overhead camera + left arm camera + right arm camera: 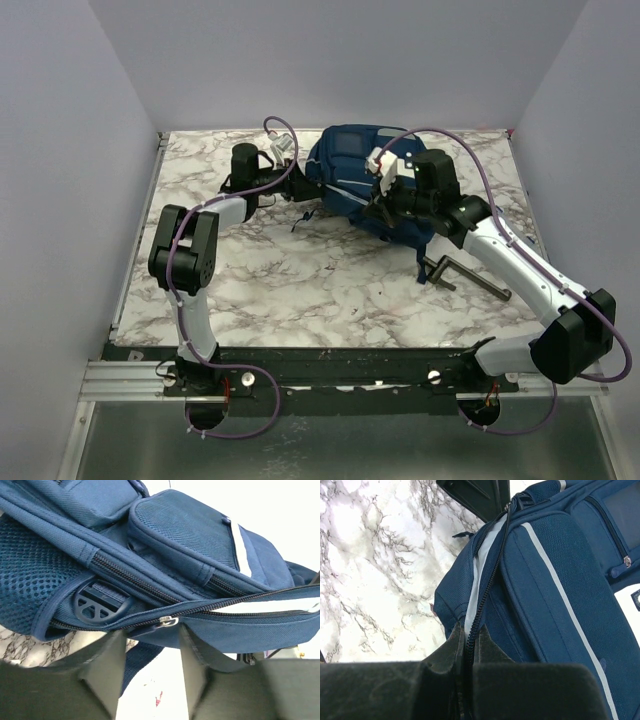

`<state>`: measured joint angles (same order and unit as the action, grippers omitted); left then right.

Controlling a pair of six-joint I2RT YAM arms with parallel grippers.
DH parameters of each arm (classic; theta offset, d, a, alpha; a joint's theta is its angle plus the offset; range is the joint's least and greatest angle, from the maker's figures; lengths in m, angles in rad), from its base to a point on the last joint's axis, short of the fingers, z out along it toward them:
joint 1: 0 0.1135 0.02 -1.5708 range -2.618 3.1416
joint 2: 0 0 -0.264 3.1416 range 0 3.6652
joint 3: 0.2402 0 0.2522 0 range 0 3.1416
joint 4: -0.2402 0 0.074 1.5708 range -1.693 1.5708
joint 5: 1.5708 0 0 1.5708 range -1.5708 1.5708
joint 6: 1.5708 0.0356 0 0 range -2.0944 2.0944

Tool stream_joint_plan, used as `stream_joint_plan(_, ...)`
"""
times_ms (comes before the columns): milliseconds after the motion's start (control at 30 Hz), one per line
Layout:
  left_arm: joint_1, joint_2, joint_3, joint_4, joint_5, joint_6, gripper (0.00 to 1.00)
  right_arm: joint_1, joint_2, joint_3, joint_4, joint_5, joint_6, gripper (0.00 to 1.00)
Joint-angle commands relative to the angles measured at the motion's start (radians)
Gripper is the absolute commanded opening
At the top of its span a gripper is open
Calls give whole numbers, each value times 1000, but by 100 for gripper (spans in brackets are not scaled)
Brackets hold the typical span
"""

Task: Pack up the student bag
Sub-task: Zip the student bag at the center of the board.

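Note:
The student bag [352, 178], navy with grey stripes, lies at the back middle of the marble table. At its left side my left gripper [300, 186] is open. In the left wrist view its jaws [151, 632] stand apart, just under a silver zipper pull [168, 621] and a fold of blue fabric. My right gripper [384, 203] sits on the bag's right part. In the right wrist view it [470, 629] is shut on the bag's zipper seam [485, 587], with the grey lining beside the black teeth. The bag's inside is hidden.
A dark metal clamp with a rod [465, 276] lies on the table [300, 285] right of the bag, under my right forearm. White walls enclose the table on three sides. Purple cables [450, 140] loop over the bag.

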<state>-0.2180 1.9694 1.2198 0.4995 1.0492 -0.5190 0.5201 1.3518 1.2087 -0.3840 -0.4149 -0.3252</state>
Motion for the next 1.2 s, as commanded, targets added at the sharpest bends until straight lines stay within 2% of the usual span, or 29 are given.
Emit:
stream_joint_plan(0, -13, 30, 34, 113, 65, -53, 41, 2, -54, 76, 153, -101, 34, 0)
stream_joint_plan(100, -19, 24, 17, 142, 75, -62, 31, 3, -53, 74, 154, -105, 38, 0)
stream_joint_plan(333, -2, -67, -53, 160, 29, -114, 0, 2, -50, 68, 139, -69, 31, 0)
stream_joint_plan(400, 2, -114, -91, 138, -8, -148, 0, 3, -43, 59, 130, -55, 39, 0)
stream_joint_plan(533, -7, -222, -126, -143, -123, -105, 0, 12, -4, 46, 107, -32, 69, 0)
stream_joint_plan(700, -53, -314, -68, -661, -333, 144, 0, 97, 36, -6, 105, 90, 78, 0)
stream_joint_plan(767, -75, -327, -47, -769, -376, 196, 0, 142, 70, -14, 76, 147, 80, 2)
stream_joint_plan(833, -98, -346, -40, -857, -440, 235, 0, 170, 110, -28, 64, 177, 125, 12)
stream_joint_plan(933, -113, -363, -51, -926, -448, 264, 0, 189, 157, -72, 71, 150, 243, 35)
stream_joint_plan(1100, -133, -389, -84, -1016, -497, 311, 0, 204, 200, -166, 176, -17, 462, 62)
stream_joint_plan(1133, -134, -391, -87, -1034, -510, 316, 0, 204, 200, -174, 200, -22, 524, 95)
stream_joint_plan(1167, -136, -393, -95, -1041, -524, 318, 0, 204, 198, -171, 218, 1, 583, 99)
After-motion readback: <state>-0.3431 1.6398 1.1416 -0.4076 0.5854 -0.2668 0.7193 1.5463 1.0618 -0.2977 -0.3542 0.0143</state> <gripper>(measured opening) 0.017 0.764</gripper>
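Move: Just off the left fingertips, about 1 cm to the right and 1 cm up, is the zipper pull, with the student bag's body some 12 cm right of that hand, 4 cm farther out and 8 cm lower; a loose strap lies 4 cm left, 6 cm back and 14 cm below. From the right hand, which already grips the zipper edge, the pull is about 11 cm left, 8 cm ahead and 6 cm down; the bag's body is about 11 cm ahead, neither left nor right, 14 cm below. Closing its half-open fingers, the left hand pinches the zipper pull almost in place, then draws it back along the bag's edge about 10 cm, sinking at the end while the fingers tip some 30 degrees downward. The right hand first holds the edge up, then brings it down, back and left, opens to let go and carries on low beside the zipper, 12 cm down in all. ##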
